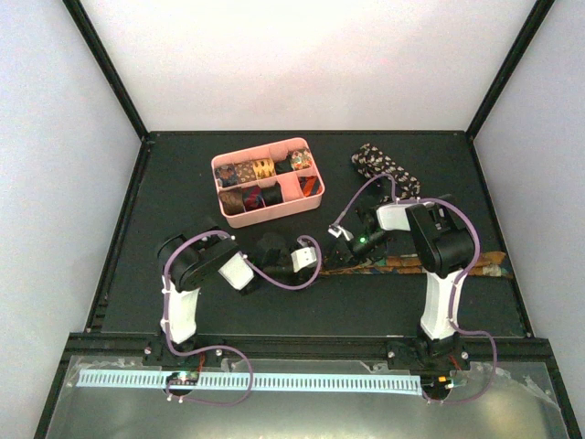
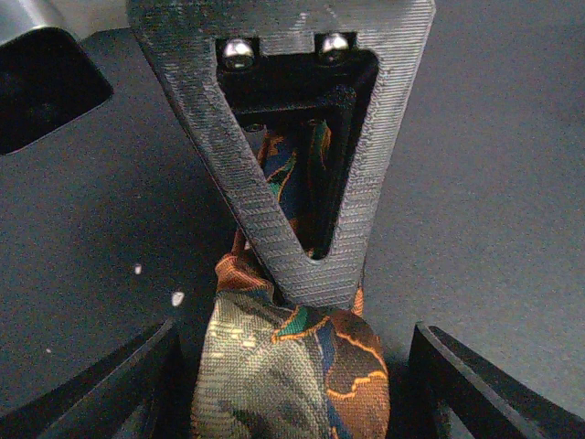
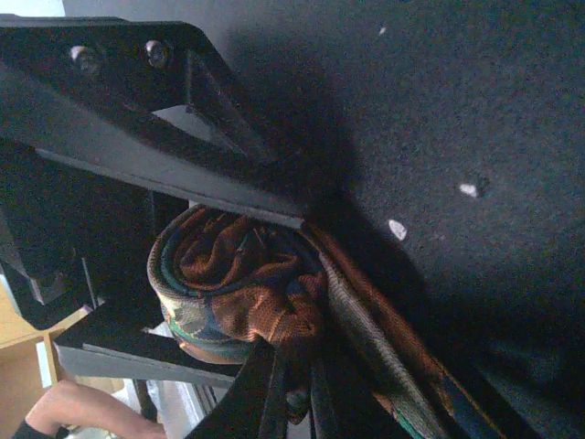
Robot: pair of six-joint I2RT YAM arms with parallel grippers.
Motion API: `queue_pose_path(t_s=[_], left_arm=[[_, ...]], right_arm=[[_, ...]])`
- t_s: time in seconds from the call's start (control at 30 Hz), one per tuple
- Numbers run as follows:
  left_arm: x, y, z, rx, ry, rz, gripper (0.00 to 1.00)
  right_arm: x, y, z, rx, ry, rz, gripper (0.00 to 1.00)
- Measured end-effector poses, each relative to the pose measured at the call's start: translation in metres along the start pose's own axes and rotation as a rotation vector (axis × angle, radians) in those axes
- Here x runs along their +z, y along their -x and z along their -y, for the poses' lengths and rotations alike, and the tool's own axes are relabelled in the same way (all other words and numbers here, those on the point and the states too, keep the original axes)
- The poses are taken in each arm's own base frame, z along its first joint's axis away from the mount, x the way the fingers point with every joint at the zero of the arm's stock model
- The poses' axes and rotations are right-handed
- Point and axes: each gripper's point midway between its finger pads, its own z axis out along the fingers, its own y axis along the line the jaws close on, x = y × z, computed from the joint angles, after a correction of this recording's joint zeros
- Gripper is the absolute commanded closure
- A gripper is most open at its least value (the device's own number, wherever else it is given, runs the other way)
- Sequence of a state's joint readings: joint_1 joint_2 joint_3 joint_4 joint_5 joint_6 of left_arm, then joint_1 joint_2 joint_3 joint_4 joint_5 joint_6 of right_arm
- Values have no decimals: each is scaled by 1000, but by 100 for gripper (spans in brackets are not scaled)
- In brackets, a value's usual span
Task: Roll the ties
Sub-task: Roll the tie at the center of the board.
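Observation:
One patterned tie [image 1: 430,263] lies stretched along the table's right side, with its left end wound into a roll [image 3: 233,283]. My right gripper [image 3: 292,389] is shut on that roll, pinching it at the centre. In the left wrist view the right gripper's grey V-shaped fingers [image 2: 274,219] press into the roll [image 2: 292,366]. My left gripper [image 2: 292,393] is open, one finger on each side of the roll with a gap on both sides. Both grippers meet near the table's middle [image 1: 336,252]. A black speckled tie [image 1: 379,165] lies loose at the back right.
A pink divided tray [image 1: 226,216] stands at the back centre with several rolled ties in its compartments. The dark mat ends at a raised frame on every side. White specks dot the mat [image 3: 468,189].

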State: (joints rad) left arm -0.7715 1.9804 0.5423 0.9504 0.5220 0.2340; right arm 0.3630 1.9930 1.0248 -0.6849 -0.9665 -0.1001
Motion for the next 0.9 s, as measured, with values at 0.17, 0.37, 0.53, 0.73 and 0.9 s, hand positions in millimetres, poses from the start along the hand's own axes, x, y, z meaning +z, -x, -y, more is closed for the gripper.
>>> queue_pose_path(t_s=[0.17,0.37,0.53,0.73,0.9], left_arm=[[-2,-1,5,8,-29,-25,49],[-1,-1,10,22,-52,-43,65],[0,-1,14,17,-46,-90,72],[3,1,9,12,-17,-163,73],[1,-1,9,24,-5,-199,73]], right_arm=[[1,-6,-1,4,13,-31,98],[0,-14,-3,9,20,-61,87],[-4,-17,-9,12,35,-57,51],[-33,-9,-22,-76,-55,38,38],[-44,-2,-35,-120,-73,88,44]])
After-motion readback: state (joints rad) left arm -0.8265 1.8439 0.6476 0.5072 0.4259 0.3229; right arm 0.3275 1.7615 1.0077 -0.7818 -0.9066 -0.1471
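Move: Between the left hand's open fingers sits the rolled-up part of the tie, within about a centimetre of its hand point. The right hand's shut fingers are already on the roll's right side, so its middle is roughly 1 cm to that hand's left and about level. From the left hand, the pink box stands some 20 cm ahead and 14 cm left, and the dotted tie about 21 cm ahead and 13 cm right. Closing on the roll from both sides, the left fingers narrow from wide to about a quarter open, while the left hand eases back about 1 cm and tips its fingertips down some 10 degrees. The right hand first slides back about 1.5 cm, still shut, then opens well over half, comes free of the roll and lifts about 5 cm, swinging forward and a little right. ##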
